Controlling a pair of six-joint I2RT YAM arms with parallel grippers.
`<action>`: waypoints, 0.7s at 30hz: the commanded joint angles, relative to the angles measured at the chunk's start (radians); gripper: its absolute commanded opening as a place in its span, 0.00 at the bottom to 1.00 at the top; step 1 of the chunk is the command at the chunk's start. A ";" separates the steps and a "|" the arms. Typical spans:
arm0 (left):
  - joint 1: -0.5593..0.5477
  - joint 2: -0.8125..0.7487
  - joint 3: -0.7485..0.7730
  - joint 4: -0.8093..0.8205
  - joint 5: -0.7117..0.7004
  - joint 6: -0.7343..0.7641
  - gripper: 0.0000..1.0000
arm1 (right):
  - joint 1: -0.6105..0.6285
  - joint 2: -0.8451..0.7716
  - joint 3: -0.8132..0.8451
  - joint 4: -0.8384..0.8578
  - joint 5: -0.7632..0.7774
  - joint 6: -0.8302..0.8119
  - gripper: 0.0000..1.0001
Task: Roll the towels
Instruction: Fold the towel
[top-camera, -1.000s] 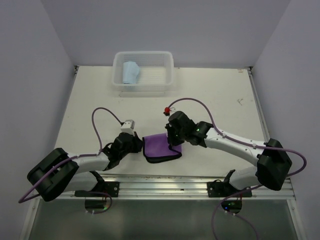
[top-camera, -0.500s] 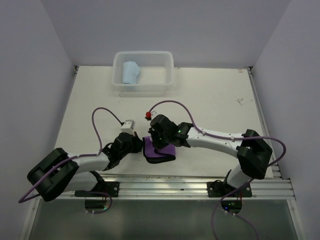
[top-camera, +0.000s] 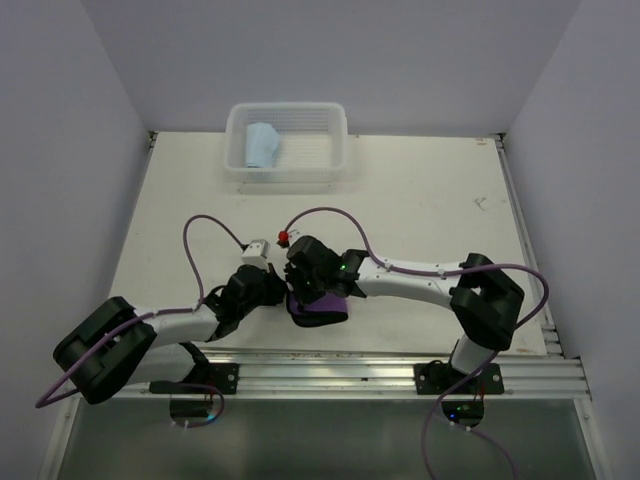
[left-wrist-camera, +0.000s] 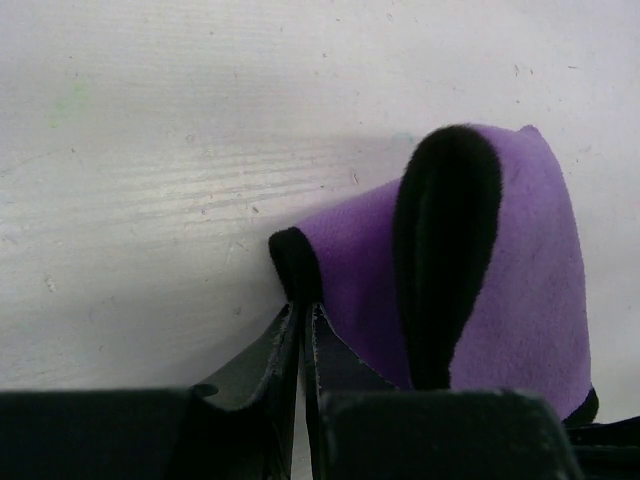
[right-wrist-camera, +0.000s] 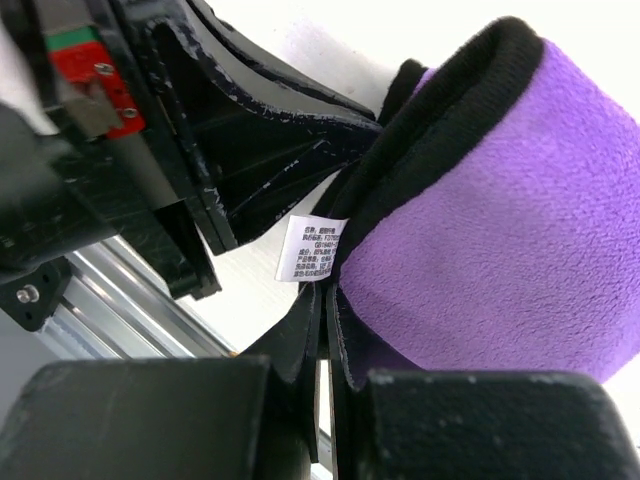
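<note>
The purple towel (top-camera: 326, 307), black on its other side, lies bunched into a thick fold near the table's front edge, between both grippers. My left gripper (top-camera: 283, 292) is shut on the towel's black hem (left-wrist-camera: 296, 268) at its left corner. My right gripper (top-camera: 303, 290) is shut on the towel's edge just below the white care label (right-wrist-camera: 309, 248), and purple pile (right-wrist-camera: 500, 200) curls over beside it. The left gripper's fingers (right-wrist-camera: 270, 130) show close by in the right wrist view. The light blue towel (top-camera: 263, 146) lies rolled in the white basket (top-camera: 335, 150).
The basket stands at the table's far edge, left of centre. A metal rail (top-camera: 330, 365) runs along the near edge just behind the arm bases. Purple cables (top-camera: 200, 240) loop over both arms. Grey walls close in the table on three sides.
My right arm has swept left across the table with the towel's edge, bringing it over to the left gripper. The towel has gone from a wider fold to a narrow doubled bundle. The left arm has not moved.
</note>
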 joint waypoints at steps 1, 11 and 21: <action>-0.003 -0.019 0.007 0.049 0.007 -0.004 0.09 | 0.011 0.023 0.038 0.056 -0.014 0.021 0.00; -0.003 -0.032 -0.004 0.045 0.006 -0.001 0.09 | 0.013 0.066 0.021 0.070 -0.005 0.047 0.02; -0.003 -0.045 -0.009 0.031 0.001 0.001 0.09 | 0.013 0.023 0.020 0.071 -0.016 0.073 0.38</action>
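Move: The right hand already holds the carried edge of the purple towel, just short of the towel's left edge, which lies roughly 2 cm ahead of it, 2 cm to its left and 3 cm below. The closed left fingertips are some 3 cm ahead of the right hand and 3 cm to its left. The fold at the towel's right end lies level with the right hand and about 11 cm to its right. For the left hand, the left edge is right at its fingertips. Straight down goes the right hand, about 2 cm, lowering the carried edge of the purple towel beside the closed left fingers onto the towel's left edge. It then stays low, and its fingers open to about a third of their range, letting go of the edge. The left fingertips stay shut at the left edge. ##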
